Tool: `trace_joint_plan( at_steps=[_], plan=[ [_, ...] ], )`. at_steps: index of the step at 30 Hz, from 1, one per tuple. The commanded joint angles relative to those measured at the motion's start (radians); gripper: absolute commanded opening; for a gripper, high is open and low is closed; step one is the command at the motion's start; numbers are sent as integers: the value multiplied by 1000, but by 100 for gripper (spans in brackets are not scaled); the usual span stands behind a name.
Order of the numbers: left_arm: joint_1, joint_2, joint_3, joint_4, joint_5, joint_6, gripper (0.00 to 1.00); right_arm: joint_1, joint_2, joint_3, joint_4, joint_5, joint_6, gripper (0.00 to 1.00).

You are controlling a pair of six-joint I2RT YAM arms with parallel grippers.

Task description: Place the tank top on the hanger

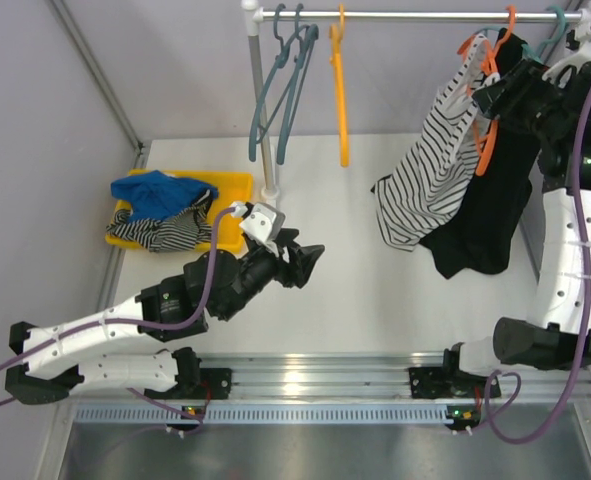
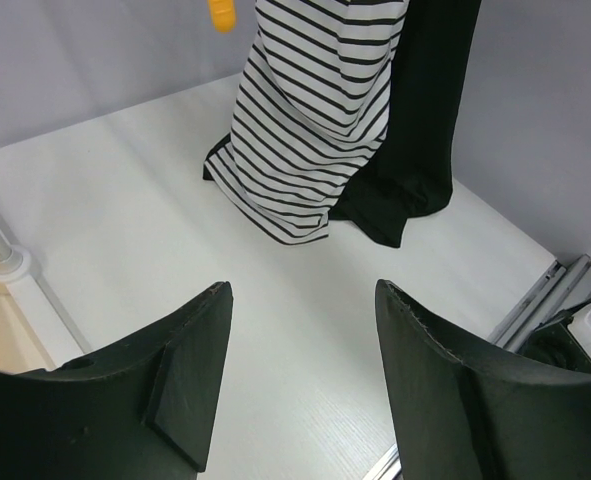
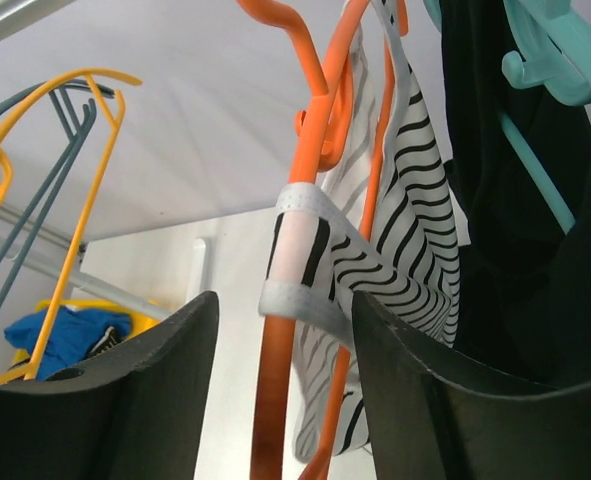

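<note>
The striped tank top hangs from the red-orange hanger on the rail at the right, its hem touching the table. In the right wrist view one strap is looped over the hanger's arm. My right gripper is raised beside the hanger. It is open, with the hanger arm and strap between the jaws and untouched. My left gripper is open and empty high over the table's middle, facing the tank top.
A large black garment hangs just behind the tank top. A yellow-orange hanger and teal hangers hang on the rail by the rack pole. A yellow tray at the left holds a blue garment and a bold-striped one.
</note>
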Motion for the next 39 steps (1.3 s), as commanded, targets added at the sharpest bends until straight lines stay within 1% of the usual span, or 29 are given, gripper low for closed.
trace_joint_plan(
  at_steps=[1, 4, 8, 12, 14, 16, 19, 21, 23, 24, 25, 26, 27, 28, 29, 30, 31, 32, 35, 36, 37, 39],
  plan=[
    [6, 5, -4, 25, 16, -11, 64, -14, -84, -1, -4, -3, 0, 57],
    [6, -1, -8, 20, 18, -23, 64, -14, -114, 23, -46, 20, -8, 63],
    [6, -11, -16, 13, 20, -33, 64, -14, -154, 51, -102, 31, -9, 67],
    [6, -17, -19, -1, -3, -47, 64, -14, -211, 30, -135, -1, -15, 70],
    [6, -17, -21, -15, -17, -61, 64, -9, -254, -11, -142, -35, -17, 73],
    [7, -11, -19, -24, -39, -72, 64, 23, -297, -44, -147, -29, -25, 75],
    [7, 2, -14, -44, -48, -105, 64, 89, -334, -65, -199, 43, -58, 76],
    [7, 8, -14, -56, -56, -121, 64, 165, -369, -107, -202, 68, -52, 75],
    [7, 14, -17, -64, -79, -148, 64, 277, -395, -178, -193, 129, -37, 75],
    [7, 18, -19, -81, -88, -161, 64, 389, -409, -212, -178, 172, -29, 75],
    [7, 28, -18, -89, -97, -185, 64, 444, -436, -287, -168, 250, -20, 74],
    [7, 31, -21, -99, -118, -198, 64, 544, -450, -327, -158, 284, 1, 74],
    [9, 35, -21, -108, -126, -213, 64, 590, -475, -372, -135, 342, 12, 74],
    [9, 46, -24, -127, -137, -242, 64, 639, -486, -460, -121, 380, 36, 74],
    [9, 48, -33, -135, -149, -257, 64, 731, -495, -507, -106, 411, 52, 74],
    [10, 51, -39, -138, -157, -273, 64, 779, -515, -553, -72, 475, 67, 73],
    [12, 51, -47, -153, -164, -306, 64, 825, -524, -643, -57, 503, 98, 74],
    [13, 52, -62, -159, -177, -322, 64, 903, -533, -686, -38, 526, 113, 74],
    [22, 55, -99, -193, -194, -389, 64, 1012, -567, -846, 43, 579, 178, 75],
    [26, 54, -111, -202, -198, -406, 64, 1031, -590, -886, 68, 583, 191, 75],
    [29, 54, -125, -208, -200, -444, 64, 1045, -602, -965, 130, 580, 214, 75],
    [32, 52, -172, -217, -194, -481, 64, 1068, -639, -1044, 187, 565, 233, 76]
  ],
)
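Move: The orange hanger, already hooked on the rod and carrying the tank top, has its middle about 5 cm ahead of the right hand, roughly level in height. The tank top's middle hangs some 6 cm ahead, 5 cm left and 16 cm below; the black garment's is about 6 cm ahead, 8 cm right and 16 cm below. From the left hand, the orange hanger is some 27 cm ahead, 25 cm right and 11 cm above. Right hand opens wider, backs off the hanger, then swings left and down 25 cm; left sinks 10 cm. ##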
